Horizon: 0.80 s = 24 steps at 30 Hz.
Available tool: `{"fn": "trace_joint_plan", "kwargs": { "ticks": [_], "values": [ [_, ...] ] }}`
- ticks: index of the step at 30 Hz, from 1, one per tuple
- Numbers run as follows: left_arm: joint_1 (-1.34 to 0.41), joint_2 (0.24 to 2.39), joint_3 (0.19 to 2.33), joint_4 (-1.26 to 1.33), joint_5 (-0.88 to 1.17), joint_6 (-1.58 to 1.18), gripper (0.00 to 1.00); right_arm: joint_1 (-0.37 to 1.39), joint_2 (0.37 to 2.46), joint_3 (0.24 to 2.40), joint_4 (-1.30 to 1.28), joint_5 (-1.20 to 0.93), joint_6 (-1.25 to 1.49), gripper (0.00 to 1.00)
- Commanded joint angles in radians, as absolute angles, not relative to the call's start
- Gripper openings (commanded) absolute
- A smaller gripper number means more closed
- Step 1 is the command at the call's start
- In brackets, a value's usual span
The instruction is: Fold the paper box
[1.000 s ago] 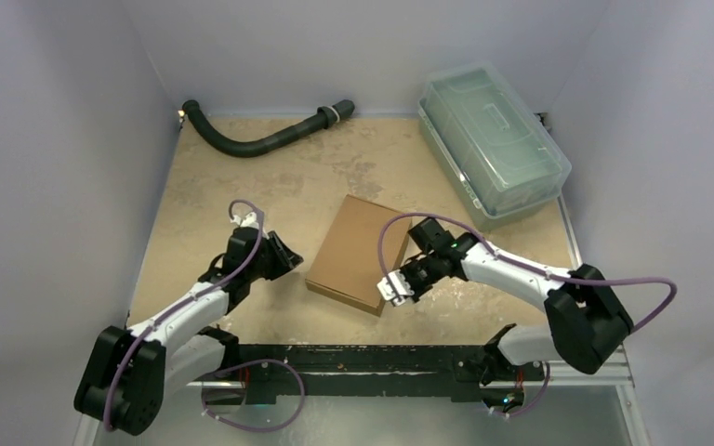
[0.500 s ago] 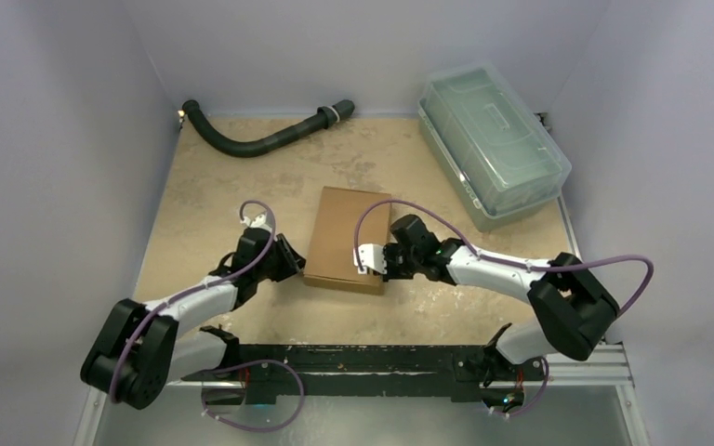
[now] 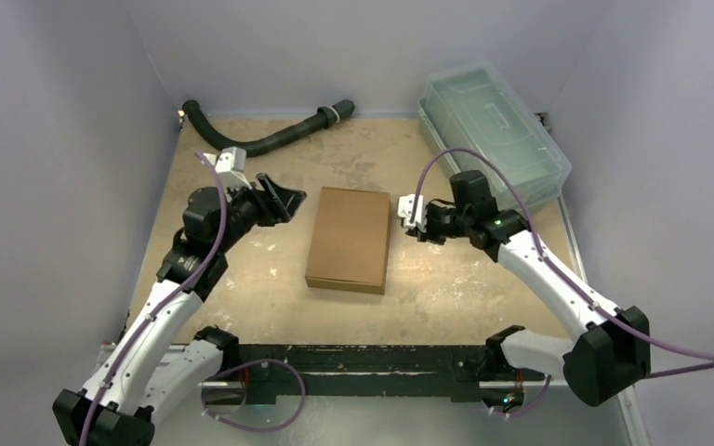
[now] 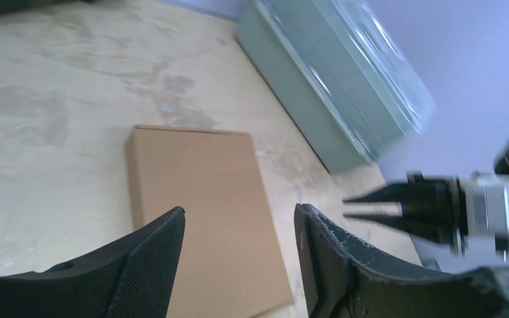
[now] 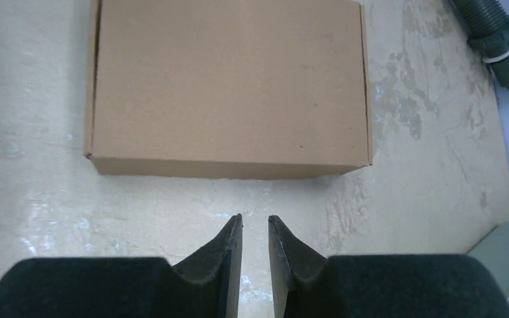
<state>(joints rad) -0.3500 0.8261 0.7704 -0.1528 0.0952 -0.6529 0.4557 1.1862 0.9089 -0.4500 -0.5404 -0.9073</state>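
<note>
The paper box lies closed and flat on the table, a plain brown cardboard rectangle with its long side running front to back. In the left wrist view the paper box shows below the jaws. My left gripper hovers left of its far corner, open and empty; in its own view the left gripper has wide-spread fingers. My right gripper hangs just right of the box's far right edge without touching it. The right gripper has its jaws a narrow gap apart with nothing between them, short of the box.
A clear greenish lidded bin stands at the back right. A dark corrugated hose lies along the back left. Purple walls close in three sides. The right gripper shows in the left wrist view, beside the bin.
Both arms lifted away from the box toward the back. The box turned from askew to square with the table. Left jaws opened wide; right jaws parted slightly.
</note>
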Motion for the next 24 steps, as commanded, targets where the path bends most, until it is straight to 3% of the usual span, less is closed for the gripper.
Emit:
{"fn": "trace_joint_plan", "kwargs": {
  "ticks": [1,3,6,11,13,22,24],
  "values": [
    [-0.371,0.896,0.745,-0.179,0.489,-0.566,0.58,0.378,1.141,0.989,-0.614,-0.773,-0.942,0.25],
    [-0.449,0.900,0.702,-0.148,0.501,-0.624,0.54,0.344,1.126,0.999,-0.645,-0.800,-0.963,0.25],
    [-0.669,0.904,0.707,-0.221,0.314,-0.632,0.50,0.291,1.116,1.019,-0.693,-0.846,-0.998,0.26],
    [-0.934,0.951,0.630,-0.220,0.109,-0.697,0.15,0.235,1.105,1.021,-0.718,-0.876,-1.014,0.26],
    [-0.999,1.004,0.582,-0.155,0.081,-0.719,0.08,0.223,1.103,1.017,-0.716,-0.886,-1.014,0.26],
    [-1.054,1.361,0.610,0.069,-0.161,-0.677,0.08,0.172,1.102,1.010,-0.726,-0.926,-1.022,0.27],
    [-0.977,1.393,0.628,0.148,-0.270,-0.671,0.17,0.159,1.100,1.009,-0.727,-0.936,-1.023,0.27]
  ]
}}
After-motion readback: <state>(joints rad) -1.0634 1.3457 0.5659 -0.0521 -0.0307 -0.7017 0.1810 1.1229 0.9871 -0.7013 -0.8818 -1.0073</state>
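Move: The paper box lies flat with its middle about 2 cm ahead of the left gripper, 15 cm to its right and some 25 cm below; its near end is roughly 10 cm back and 14 cm to the right of that gripper. The dark hose is about 31 cm ahead and 11 cm left. From the right gripper the paper box is some 4 cm ahead, 18 cm left and 14 cm below, and the plastic bin about 24 cm ahead and 20 cm right. Bring the left gripper down to the near end of the paper box: swing it right and back some 15 cm each way, then sink mostly straight down, about 24 cm in all, tipping the fingers downward, turning them clockwise some 30 degrees and closing them almost shut. Meanwhile draw the right gripper about 4 cm right, away from the box, and lift it nearly as much, fingers still slightly open. ##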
